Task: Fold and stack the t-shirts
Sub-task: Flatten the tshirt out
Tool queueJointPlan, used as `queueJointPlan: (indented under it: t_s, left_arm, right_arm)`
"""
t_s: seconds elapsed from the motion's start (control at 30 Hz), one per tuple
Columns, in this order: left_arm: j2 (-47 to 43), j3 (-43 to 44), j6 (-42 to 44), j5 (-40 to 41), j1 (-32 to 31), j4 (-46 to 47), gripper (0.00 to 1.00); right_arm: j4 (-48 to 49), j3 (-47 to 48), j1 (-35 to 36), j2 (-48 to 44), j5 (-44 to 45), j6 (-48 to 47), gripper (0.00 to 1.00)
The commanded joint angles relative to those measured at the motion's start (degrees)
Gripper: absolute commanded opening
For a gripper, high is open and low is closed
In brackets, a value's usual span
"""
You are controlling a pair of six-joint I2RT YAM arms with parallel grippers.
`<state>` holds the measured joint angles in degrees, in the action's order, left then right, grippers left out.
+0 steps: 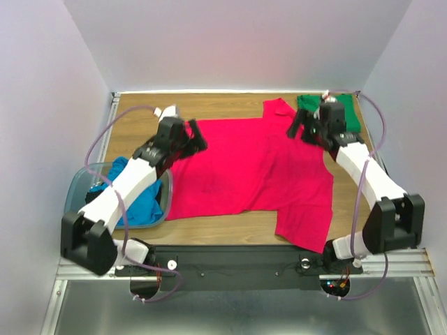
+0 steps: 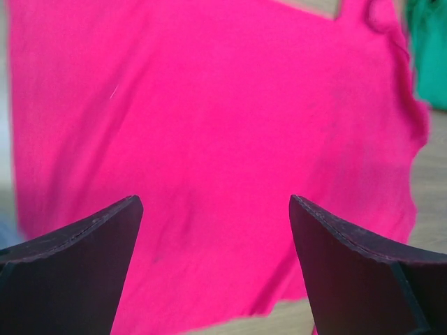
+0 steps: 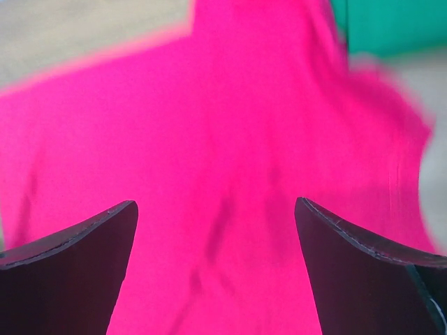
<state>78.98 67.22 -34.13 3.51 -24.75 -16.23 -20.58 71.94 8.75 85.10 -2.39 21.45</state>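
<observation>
A crimson-pink t-shirt (image 1: 248, 171) lies spread flat across the middle of the table, one sleeve at the far side and one at the near right. It fills the left wrist view (image 2: 209, 125) and the right wrist view (image 3: 223, 153). My left gripper (image 1: 196, 136) hovers open over the shirt's far left edge, nothing between its fingers. Open and empty too, my right gripper (image 1: 297, 125) hangs over the far right part of the shirt. A green t-shirt (image 1: 349, 115) lies folded at the far right corner, partly hidden by the right arm. A blue t-shirt (image 1: 140, 202) sits in the tub.
A translucent grey-blue tub (image 1: 84, 183) stands at the near left, under the left arm. Bare wood table (image 1: 230, 108) shows along the far side and at the near right. White walls close in the table on three sides.
</observation>
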Motion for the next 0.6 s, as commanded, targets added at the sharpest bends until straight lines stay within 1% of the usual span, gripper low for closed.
queueJointPlan:
  t_s: [0.0, 0.03, 0.07, 0.13, 0.17, 0.2, 0.23, 0.27, 0.33, 0.47, 0.57]
  left_arm:
    - [-9.35, -13.23, -6.64, 3.96, -1.43, 0.32, 0.98]
    - [-10.85, -15.17, -7.7, 4.05, -2.4, 0.41, 0.99]
    - [-13.21, -18.32, -9.53, 4.05, -4.58, 0.58, 0.98]
    - [-14.2, -20.37, -11.39, 3.88, -6.7, 0.5, 0.98]
    - [-14.38, -21.51, -12.27, 3.53, -8.45, 0.15, 0.98]
    - [-14.47, -22.04, -12.89, 3.78, -8.47, 0.06, 0.98]
    - [-14.47, -22.74, -13.41, 4.13, -10.47, -0.03, 0.98]
    - [-14.56, -23.27, -13.85, 4.75, -11.1, -0.21, 0.98]
    - [-14.64, -25.38, -15.79, 4.84, -12.51, 0.05, 0.98]
    - [-13.24, -26.79, -15.97, 5.37, -12.86, 0.76, 0.98]
    - [-11.31, -26.53, -15.97, 5.28, -13.04, 1.02, 0.98]
  right_arm:
    - [-1.31, -12.15, 0.65, -8.09, 0.37, 6.22, 1.0]
    - [-1.31, -16.35, 0.65, -12.63, 0.63, 7.19, 1.0]
    - [-1.31, -18.31, 0.56, -14.33, 0.64, 9.11, 1.0]
    - [-1.48, -22.61, 0.65, -19.33, -0.59, 10.45, 1.0]
    - [-1.48, -23.77, 0.65, -20.92, -1.64, 11.58, 1.0]
    - [-1.48, -24.82, 0.65, -22.24, -1.65, 12.29, 1.0]
    - [-1.92, -25.96, 0.65, -23.56, -1.91, 13.17, 1.0]
    - [-1.92, -27.98, 0.65, -26.01, -2.26, 14.13, 1.0]
    - [-2.01, -29.83, 0.65, -27.79, -1.92, 14.41, 1.0]
    - [-2.71, -32.48, 0.65, -26.57, 0.54, 14.84, 1.0]
    - [-2.98, -32.22, 0.56, -21.05, 4.4, 15.11, 1.0]
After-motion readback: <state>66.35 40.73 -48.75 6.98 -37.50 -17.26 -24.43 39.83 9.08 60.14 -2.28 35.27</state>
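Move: The red tshirt lies spread beneath both open hands. Its near edge is about 23 cm back of the left hand, straight in line and some 17 cm below; the basket of blue clothes sits about 17 cm back and 27 cm left. From the right hand, the tshirt's near sleeve lies some 31 cm back, 2 cm right and 16 cm down, while the folded green shirt is about 16 cm ahead and 19 cm right. Towards the tshirt's near edge and near sleeve, both hands draw back over the spread cloth while sinking, the left about 13 cm back and 12 down, the right some 14 back and 9 down. They ease off towards the end, still above the cloth; both wrists tip their wide-open fingers further down, and the right also turns slightly clockwise. ##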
